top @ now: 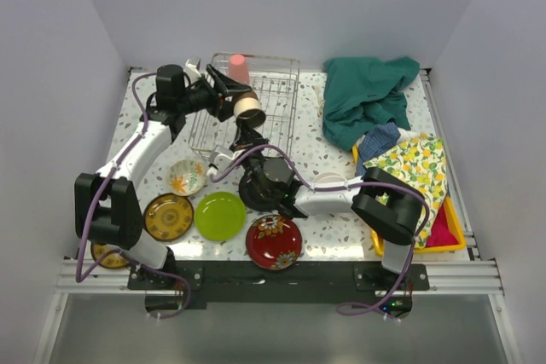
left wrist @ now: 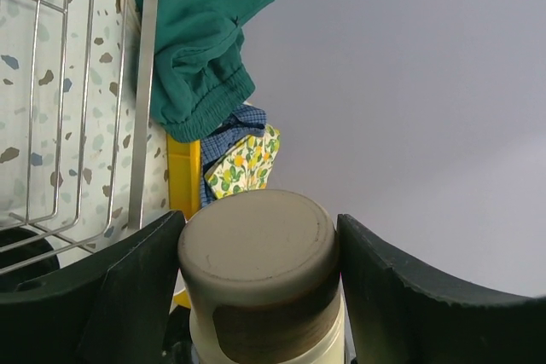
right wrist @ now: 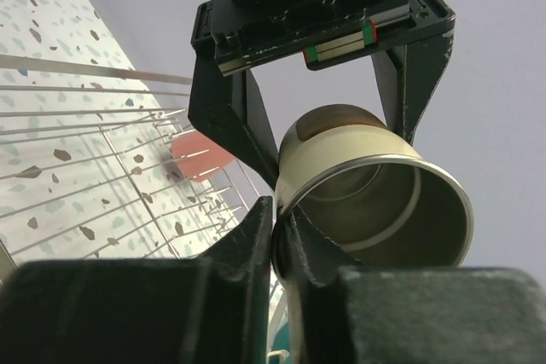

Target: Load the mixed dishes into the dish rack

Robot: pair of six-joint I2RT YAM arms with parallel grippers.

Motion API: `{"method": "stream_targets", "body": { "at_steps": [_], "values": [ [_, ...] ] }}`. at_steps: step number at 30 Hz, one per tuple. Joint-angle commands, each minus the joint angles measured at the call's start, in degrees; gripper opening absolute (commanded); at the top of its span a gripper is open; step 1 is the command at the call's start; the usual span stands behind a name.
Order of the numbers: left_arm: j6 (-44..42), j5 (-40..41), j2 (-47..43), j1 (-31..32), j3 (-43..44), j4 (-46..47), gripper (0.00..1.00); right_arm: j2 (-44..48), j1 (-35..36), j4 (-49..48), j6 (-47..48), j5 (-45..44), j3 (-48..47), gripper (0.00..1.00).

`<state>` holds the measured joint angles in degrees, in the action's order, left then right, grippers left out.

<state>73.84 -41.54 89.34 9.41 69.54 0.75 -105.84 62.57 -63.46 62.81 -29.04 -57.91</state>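
Observation:
A steel cup [top: 248, 108] with a cream wall and a brown band near its base hangs on its side over the middle of the dish rack [top: 281, 95]. My left gripper [top: 234, 98] has a finger against each side of its base [left wrist: 260, 253]. My right gripper [right wrist: 281, 221] comes up from below and is shut on the cup's rim [right wrist: 375, 185]. A salmon-pink cup [top: 238, 68] stands upside down at the rack's far edge, a little left of the middle. On the table lie a floral bowl [top: 186, 176], a brown-gold plate [top: 168, 216], a lime-green plate [top: 220, 216], a red floral plate [top: 274, 242] and a black plate [top: 260, 189].
A green cloth [top: 367, 95] lies right of the rack. A yellow tray [top: 445, 236] at the right edge holds a blue cloth [top: 380, 138] and a lemon-patterned cloth [top: 414, 164]. A second brown-gold plate [top: 109, 255] sits by the left arm's base.

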Motion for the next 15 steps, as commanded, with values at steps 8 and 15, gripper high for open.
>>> {"method": "stream_targets", "body": {
  "at_steps": [8,15],
  "values": [
    [-13.0,-2.0,16.4,-0.3,20.6,12.0,0.00,13.1,-1.1,23.0,-6.7,-3.7,5.2,0.72],
    [-41.5,5.9,32.4,3.5,49.7,-0.7,0.00,24.1,-3.9,75.0,-23.0,8.5,-2.5,0.93]
  ]
}}
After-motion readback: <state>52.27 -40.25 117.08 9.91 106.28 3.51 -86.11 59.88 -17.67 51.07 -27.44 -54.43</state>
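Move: The left gripper already holds the brown-and-white cup around its base end. Its likely spot, free rack space just right of the pink cup, lies about 15 cm ahead, 4 cm right and 20 cm below; the pink cup is some 16 cm ahead and 3 cm left, 18 cm down. The right fingertips are at the cup's rim, with the cup's middle about 4 cm ahead, level sideways and 2 cm above them. Open the right gripper wide to release the cup's rim and draw it off about 7 cm to the right, sinking some 4 cm and easing slightly back. Keep the left grip and, speeding up, swing the cup some 14 cm forward over the rack towards the pink cup, rising slightly while the wrist turns about 30 degrees, mostly tipping up at the front. ##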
